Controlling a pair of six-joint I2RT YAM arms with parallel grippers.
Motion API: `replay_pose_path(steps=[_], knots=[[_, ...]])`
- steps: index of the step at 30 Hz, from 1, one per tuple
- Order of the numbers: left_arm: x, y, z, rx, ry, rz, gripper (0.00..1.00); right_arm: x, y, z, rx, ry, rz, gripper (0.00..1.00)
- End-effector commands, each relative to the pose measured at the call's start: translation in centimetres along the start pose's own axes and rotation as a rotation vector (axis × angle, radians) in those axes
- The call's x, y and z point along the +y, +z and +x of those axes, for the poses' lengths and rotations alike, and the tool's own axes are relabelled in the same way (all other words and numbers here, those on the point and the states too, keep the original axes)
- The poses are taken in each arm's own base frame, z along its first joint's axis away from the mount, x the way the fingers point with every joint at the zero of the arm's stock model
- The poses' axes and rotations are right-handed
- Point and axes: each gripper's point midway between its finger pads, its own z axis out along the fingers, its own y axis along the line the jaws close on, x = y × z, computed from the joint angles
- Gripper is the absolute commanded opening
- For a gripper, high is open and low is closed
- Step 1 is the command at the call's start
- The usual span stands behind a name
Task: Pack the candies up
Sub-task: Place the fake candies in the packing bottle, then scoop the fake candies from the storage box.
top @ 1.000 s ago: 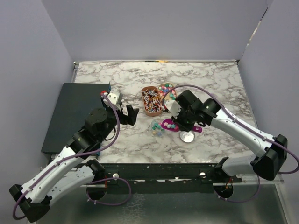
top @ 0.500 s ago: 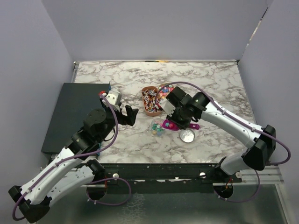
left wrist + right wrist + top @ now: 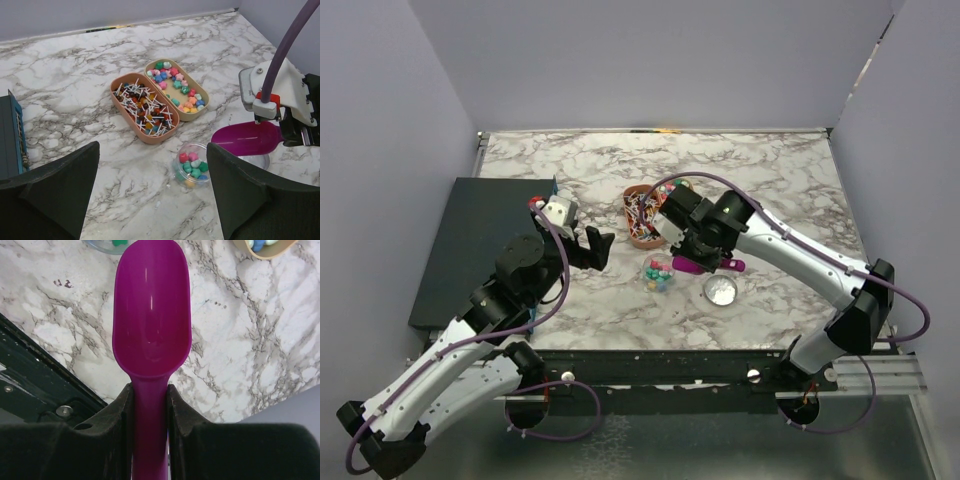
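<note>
The candies fill a tan oval tray [image 3: 177,90], which my right arm mostly hides in the top view. More candies lie in a small clear cup [image 3: 658,273] [image 3: 192,164]. My right gripper [image 3: 708,258] [image 3: 150,400] is shut on the handle of the purple scoop [image 3: 685,266] [image 3: 152,315]. The scoop's bowl is empty and hangs just right of the cup. My left gripper [image 3: 595,245] [image 3: 150,200] stands open a little left of the cup, nothing between its fingers [image 3: 50,195].
An orange tray of stick sweets [image 3: 640,215] [image 3: 144,107] lies beside the tan tray. A round clear lid [image 3: 720,290] rests right of the cup. A dark flat box [image 3: 480,240] occupies the table's left side.
My right arm has turned the scoop, keeping its bowl beside the cup. Candies seen in the scoop earlier are gone from it. The left arm has barely moved.
</note>
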Motion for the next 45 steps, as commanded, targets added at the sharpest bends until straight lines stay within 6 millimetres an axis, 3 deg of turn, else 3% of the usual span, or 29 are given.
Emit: replay_pose_path(steps=[1,12,21,30,36,45], knots=[[0.5,-0.3,0.1,-0.002,0.007,-0.024,0.89,-1.2,-1.5,0.3,0.022,0.001,0.064,0.01],[0.4,-0.5,0.1,-0.006,0.007,-0.020,0.89,-4.2,-3.8,-2.2,-0.135,0.114,0.203,0.01],[0.3,-0.7,-0.1,-0.014,0.004,-0.018,0.88,-7.6,-2.0,-3.4,-0.078,0.334,0.177,0.01],[0.3,-0.8,-0.1,-0.015,0.006,-0.018,0.89,-9.5,1.0,-3.7,0.027,0.416,0.163,0.01],[0.3,-0.8,-0.1,-0.016,0.008,-0.020,0.89,-8.6,1.5,-6.5,-0.063,0.397,0.057,0.01],[0.5,-1.0,-0.3,-0.023,0.007,-0.027,0.88,-7.3,3.0,-8.3,-0.046,0.419,-0.045,0.01]])
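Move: The empty scoop is in my right hand, and the beige candy tray lies about 14 cm ahead and 6 cm left of it, roughly 13 cm below. The lollipop tray stands some 12 cm ahead and 13 cm left. The packing bottle sits about 10 cm left and 1 cm back, the clear lid 5 cm back and 5 cm right. From my left hand the beige tray is about 12 cm ahead and 16 cm right, well below. I take the emptied scoop away from the packing bottle with my right hand, arcing some 11 cm forward: up about 5 cm on the way, then down again towards the beige tray, and last a few centimetres left. The wrist turns clockwise about 20 degrees with the fingers still down, and they keep their pinch on the handle. ##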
